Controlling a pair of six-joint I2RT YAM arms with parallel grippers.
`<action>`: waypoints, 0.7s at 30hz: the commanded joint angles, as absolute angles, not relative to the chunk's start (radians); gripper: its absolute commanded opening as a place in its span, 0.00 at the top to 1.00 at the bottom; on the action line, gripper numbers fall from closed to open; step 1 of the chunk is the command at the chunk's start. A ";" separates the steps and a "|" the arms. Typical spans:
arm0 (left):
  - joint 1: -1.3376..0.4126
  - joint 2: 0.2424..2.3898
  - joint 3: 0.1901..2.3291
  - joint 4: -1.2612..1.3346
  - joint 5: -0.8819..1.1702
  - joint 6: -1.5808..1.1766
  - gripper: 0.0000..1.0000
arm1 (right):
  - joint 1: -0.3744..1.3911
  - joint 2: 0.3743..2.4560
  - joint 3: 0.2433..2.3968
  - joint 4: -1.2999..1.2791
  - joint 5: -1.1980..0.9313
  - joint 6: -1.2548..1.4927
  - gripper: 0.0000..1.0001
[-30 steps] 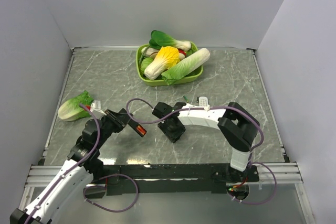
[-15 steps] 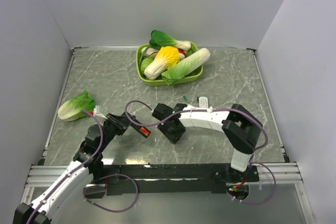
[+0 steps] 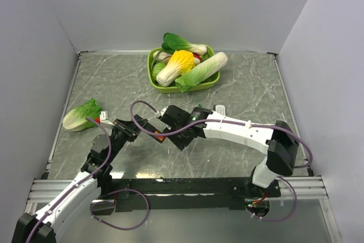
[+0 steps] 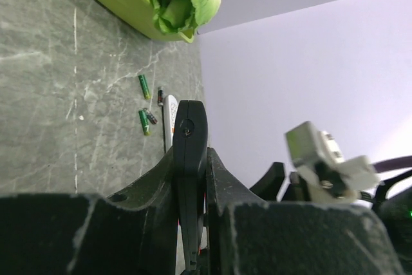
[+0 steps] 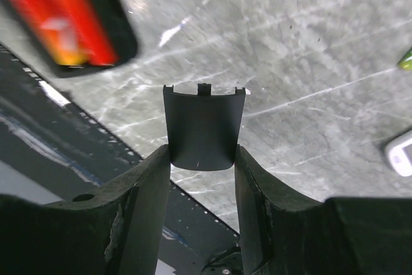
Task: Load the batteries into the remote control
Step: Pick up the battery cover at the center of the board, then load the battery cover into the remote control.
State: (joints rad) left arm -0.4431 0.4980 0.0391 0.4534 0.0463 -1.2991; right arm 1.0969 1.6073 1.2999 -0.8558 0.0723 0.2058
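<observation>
My left gripper [image 4: 191, 159] is shut on the black remote control [image 4: 190, 140], which I see edge-on in the left wrist view. In the top view the remote [image 3: 152, 134] is held above the table at centre left. Red and orange fill its open bay [image 5: 64, 14]. My right gripper [image 5: 201, 156] is shut on a small black cover piece [image 5: 203, 127], right next to the remote [image 3: 177, 131]. Loose green batteries [image 4: 144, 86] [image 4: 144, 122] lie on the table beyond.
A white remote [image 3: 219, 108] lies beside the loose batteries. A green tray [image 3: 154, 81] of toy vegetables stands at the back centre. A toy lettuce [image 3: 81, 115] lies at the left. The right arm [image 3: 239, 132] stretches across the table's front half.
The right arm has swung left, carrying the cover piece up to the remote's open end. The left gripper has shifted slightly with the remote.
</observation>
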 commanded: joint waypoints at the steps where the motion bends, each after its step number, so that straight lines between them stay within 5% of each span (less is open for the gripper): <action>1: -0.446 0.520 -0.051 0.586 0.071 -1.328 0.99 | 1.124 1.560 1.406 -0.936 0.117 0.187 0.66; 21: -0.449 0.617 -0.037 0.701 0.098 -1.328 0.99 | 1.154 1.654 1.603 -0.986 0.077 0.127 0.66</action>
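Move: The right hand already holds the battery cover, pointing steeply down. The open battery compartment of the black remote, which the left hand holds, is about 7 cm to its left, some 2 cm ahead and 3 cm higher. About 11 cm below the right hand, on the table, the white remote lies 12 cm ahead and 15 cm right, and the loose batteries 15 cm ahead and 9 cm right. From the left hand the compartment is roughly 7 cm right, 4 cm back and 3 cm below. Keeping the cover pinched, the right hand rises about 7 cm and shifts some 3.5 cm left towards the open compartment, fast at first and then easing off, going from below the held remote to a little above it while its wrist turns some 10 degrees. The left hand keeps its grip on the black remote and holds it out almost still, with the two batteries in the open compartment; whether the cover touches the remote can't be seen. ##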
